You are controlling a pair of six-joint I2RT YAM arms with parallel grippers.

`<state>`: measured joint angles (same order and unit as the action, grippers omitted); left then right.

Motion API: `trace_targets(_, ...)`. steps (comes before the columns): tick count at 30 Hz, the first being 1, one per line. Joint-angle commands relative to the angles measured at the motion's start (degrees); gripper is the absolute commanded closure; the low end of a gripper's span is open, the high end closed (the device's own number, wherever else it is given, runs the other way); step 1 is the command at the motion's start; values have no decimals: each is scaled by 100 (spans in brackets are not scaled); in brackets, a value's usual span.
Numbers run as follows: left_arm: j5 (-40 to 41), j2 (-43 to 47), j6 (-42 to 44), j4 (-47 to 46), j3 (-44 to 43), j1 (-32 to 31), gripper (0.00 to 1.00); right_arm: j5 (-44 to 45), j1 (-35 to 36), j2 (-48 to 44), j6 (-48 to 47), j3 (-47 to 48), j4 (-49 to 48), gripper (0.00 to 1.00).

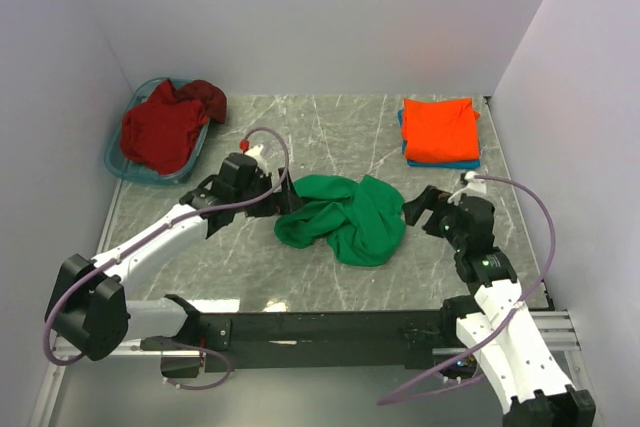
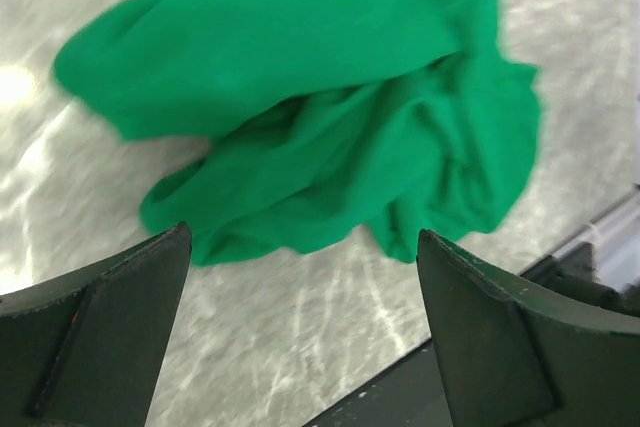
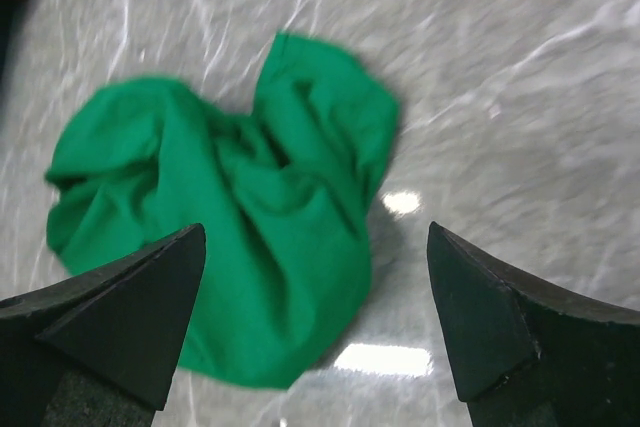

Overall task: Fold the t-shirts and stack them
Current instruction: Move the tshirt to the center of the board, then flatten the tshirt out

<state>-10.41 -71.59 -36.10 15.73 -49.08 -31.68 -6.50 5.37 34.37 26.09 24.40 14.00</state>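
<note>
A bright green t-shirt (image 1: pixel 345 215) lies crumpled in a heap on the marble table, mid-way between both arms. It fills the upper part of the left wrist view (image 2: pixel 310 97) and the left half of the right wrist view (image 3: pixel 230 237). My left gripper (image 1: pixel 262 192) stands open just left of the heap, with bare table between its fingers (image 2: pixel 120 337). On the heap's right side, my right gripper (image 1: pixel 418 209) is open too and holds nothing. A folded orange t-shirt (image 1: pixel 440 128) rests on a folded blue one (image 1: pixel 470 162) at the back right. A dark red t-shirt (image 1: pixel 162 132) sits bunched in the basket.
A light blue plastic basket (image 1: pixel 118 164) stands at the back left against the wall. White walls close the table on three sides. A black rail (image 1: pixel 330 327) runs along the near edge between the arm bases.
</note>
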Motion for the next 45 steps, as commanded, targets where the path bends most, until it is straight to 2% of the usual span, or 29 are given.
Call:
trace_targets(1, 435, 41, -301, 44, 398, 22, 1, 246, 517, 26, 80, 293, 305, 4)
trace_targets(8, 128, 304, -547, -876, 1453, 153, 1, 394, 1712, 166, 607, 170, 762, 6)
trace_targets(13, 31, -230, -258, -1335, 1569, 223, 1, 641, 2407, 324, 828, 126, 990, 7)
trace_targets(20, -444, -1093, -117, -1819, 1235, 391, 21, 1107, 3163, 676, 1082, 240, 1079, 7)
trace_targets(21, -496, -1172, -99, -1845, 1208, 400, 34, 1159, 3242, 720, 1118, 258, 1070, 7)
trace_targets(23, -637, -1348, -73, -1933, 1181, 400, 51, 1274, 3470, 825, 1179, 293, 1026, 7)
trace_targets(24, -707, -1392, -73, -1968, 1173, 400, 66, 1344, 3532, 869, 1179, 310, 1008, 7)
trace_targets(28, -734, -1559, -55, -1907, 1094, 400, 100, 1660, 3691, 1220, 1145, 398, 904, 8)
trace_targets(34, -664, -1297, -82, -1810, 1111, 400, 100, 2153, 3726, 1765, 1136, 574, 631, 17)
trace_targets(37, -506, -1025, -73, -1626, 1111, 400, 100, 2390, 3726, 2046, 1179, 706, 682, 41)
trace_targets(38, -453, -954, -56, -1591, 1102, 408, 100, 2451, 3726, 2117, 1179, 828, 744, 65)
trace_targets(41, -260, -594, -29, -1239, 1093, 408, 100, 2785, 3726, 2179, 1144, 1074, 1113, 89)
trace_targets(44, 21, -111, -38, -976, 1094, 426, 100, 3224, 3726, 1960, 1074, 1346, 1499, 100)
trace_targets(45, 126, 160, -46, -897, 1085, 443, 100, 3347, 3726, 1881, 1074, 1435, 1596, 100)
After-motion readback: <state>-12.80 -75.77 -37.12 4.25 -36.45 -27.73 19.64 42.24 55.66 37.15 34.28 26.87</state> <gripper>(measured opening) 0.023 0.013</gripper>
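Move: The green t-shirt lies bunched with its middle about 14 cm right of the left hand, 1 cm nearer the base and 12 cm lower; its left end is almost straight beneath that hand, 1 cm back and 1 cm left. From the right hand its middle is some 19 cm left, 1 cm back and 10 cm down. The folded stack sits about 19 cm ahead and 3 cm right of the right hand; the basket, 21 cm ahead and 28 cm left of the left hand. The t-shirt gets pinched at both ends. The left hand sinks about 12 cm, swinging back and left before easing forward and right, tips down, shuts on the left end and starts to rise. The right hand sweeps about 10 cm left, back and down, turning counter-clockwise, then slides forward some 4 cm as it closes on the near right part and begins lifting. ##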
